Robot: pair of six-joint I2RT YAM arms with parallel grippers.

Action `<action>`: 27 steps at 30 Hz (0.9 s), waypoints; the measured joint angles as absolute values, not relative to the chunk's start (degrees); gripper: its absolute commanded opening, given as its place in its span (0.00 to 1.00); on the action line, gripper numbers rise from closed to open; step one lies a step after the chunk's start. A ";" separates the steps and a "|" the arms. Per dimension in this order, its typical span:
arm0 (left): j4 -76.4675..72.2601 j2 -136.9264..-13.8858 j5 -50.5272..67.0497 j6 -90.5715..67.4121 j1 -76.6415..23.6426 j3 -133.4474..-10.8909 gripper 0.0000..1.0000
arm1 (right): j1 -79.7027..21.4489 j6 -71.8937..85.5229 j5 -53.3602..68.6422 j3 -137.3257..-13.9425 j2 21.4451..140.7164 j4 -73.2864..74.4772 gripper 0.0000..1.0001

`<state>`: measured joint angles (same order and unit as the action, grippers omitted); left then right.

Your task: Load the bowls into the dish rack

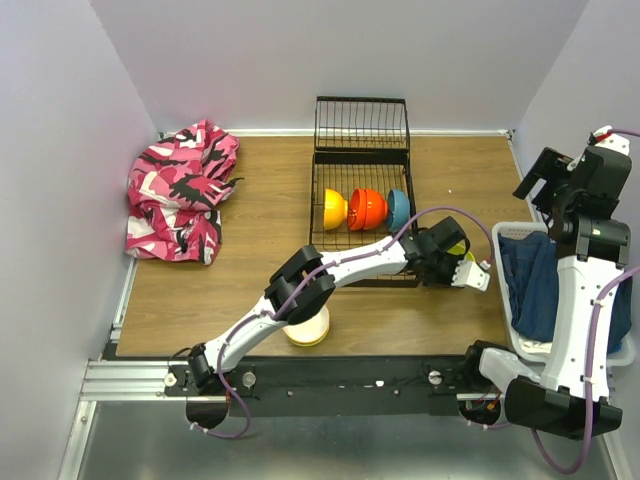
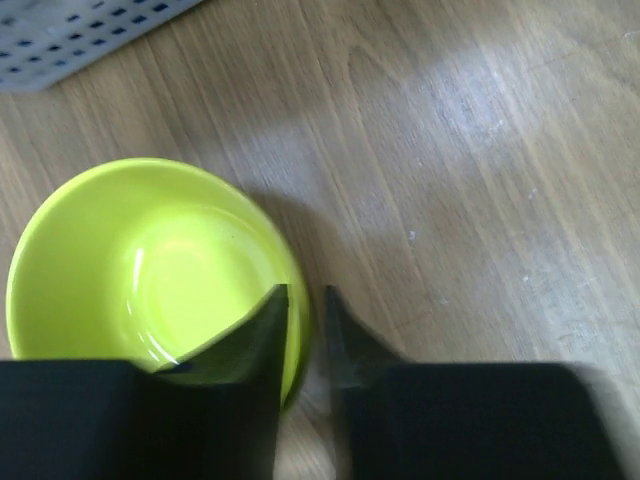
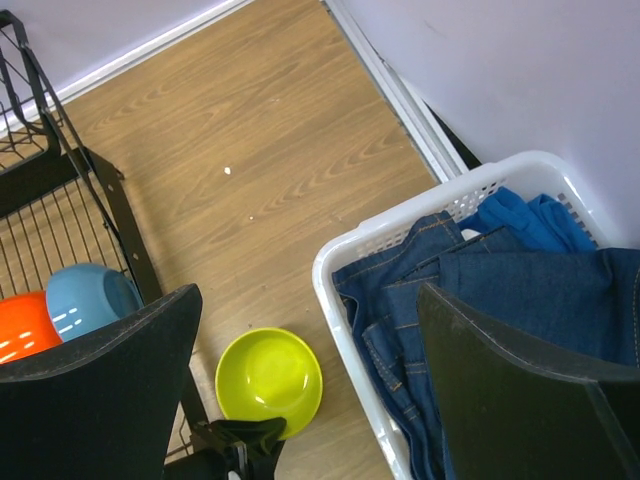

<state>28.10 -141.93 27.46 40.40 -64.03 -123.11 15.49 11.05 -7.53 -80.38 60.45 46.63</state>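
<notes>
A lime green bowl (image 2: 140,270) sits upright on the wooden table just right of the black wire dish rack (image 1: 361,150); it also shows in the right wrist view (image 3: 268,378) and the top view (image 1: 459,247). My left gripper (image 2: 305,305) is shut on its rim, one finger inside and one outside; it also shows in the top view (image 1: 452,260). Orange (image 1: 334,208), orange-red (image 1: 367,208) and blue (image 1: 398,209) bowls stand on edge in the rack. A cream-white bowl (image 1: 308,329) sits under my left arm's elbow. My right gripper (image 3: 308,295) is open and empty, raised above the basket.
A white basket (image 1: 503,262) of blue jeans stands at the right edge, close to the lime bowl. A pink camouflage cloth (image 1: 180,190) lies at the back left. The rack's hinged flap (image 1: 361,122) stands up against the back wall.
</notes>
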 measured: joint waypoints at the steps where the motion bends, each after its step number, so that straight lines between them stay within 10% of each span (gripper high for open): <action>1: 28.80 -142.06 27.42 39.83 -64.01 -123.48 0.14 | 15.49 11.14 -7.38 -80.29 60.45 46.54 0.96; 18: 31.18 -132.97 25.80 33.26 -63.31 -121.19 0.00 | 15.51 13.37 -4.21 -79.53 59.83 46.30 0.95; 27: 14.20 -108.29 30.30 0.97 -55.27 -100.57 0.00 | 15.51 14.94 -2.22 -75.42 56.47 45.89 0.93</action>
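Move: The green bowl's middle sits about 4 cm ahead and 2 cm right of the left gripper, some 3 cm lower, with its near rim between the open fingers. The blue bowl in the rack is around 16 cm ahead and 11 cm left, and the dish rack's middle some 15 cm ahead and 19 cm left. The laundry basket's middle lies roughly 27 cm right and 2 cm back. From the right hand the green bowl is about 14 cm left, 3 cm back and 31 cm below. Shut the left fingers on the near rim of the green bowl, one finger inside and one outside, holding the hand almost still. Then, keeping the pinch, lift with growing speed, about 21 cm straight up at first and swinging some 8 cm left to the rack's right side late in the rise, while the wrist turns counter-clockwise and tilts, some 40 degrees in all. ##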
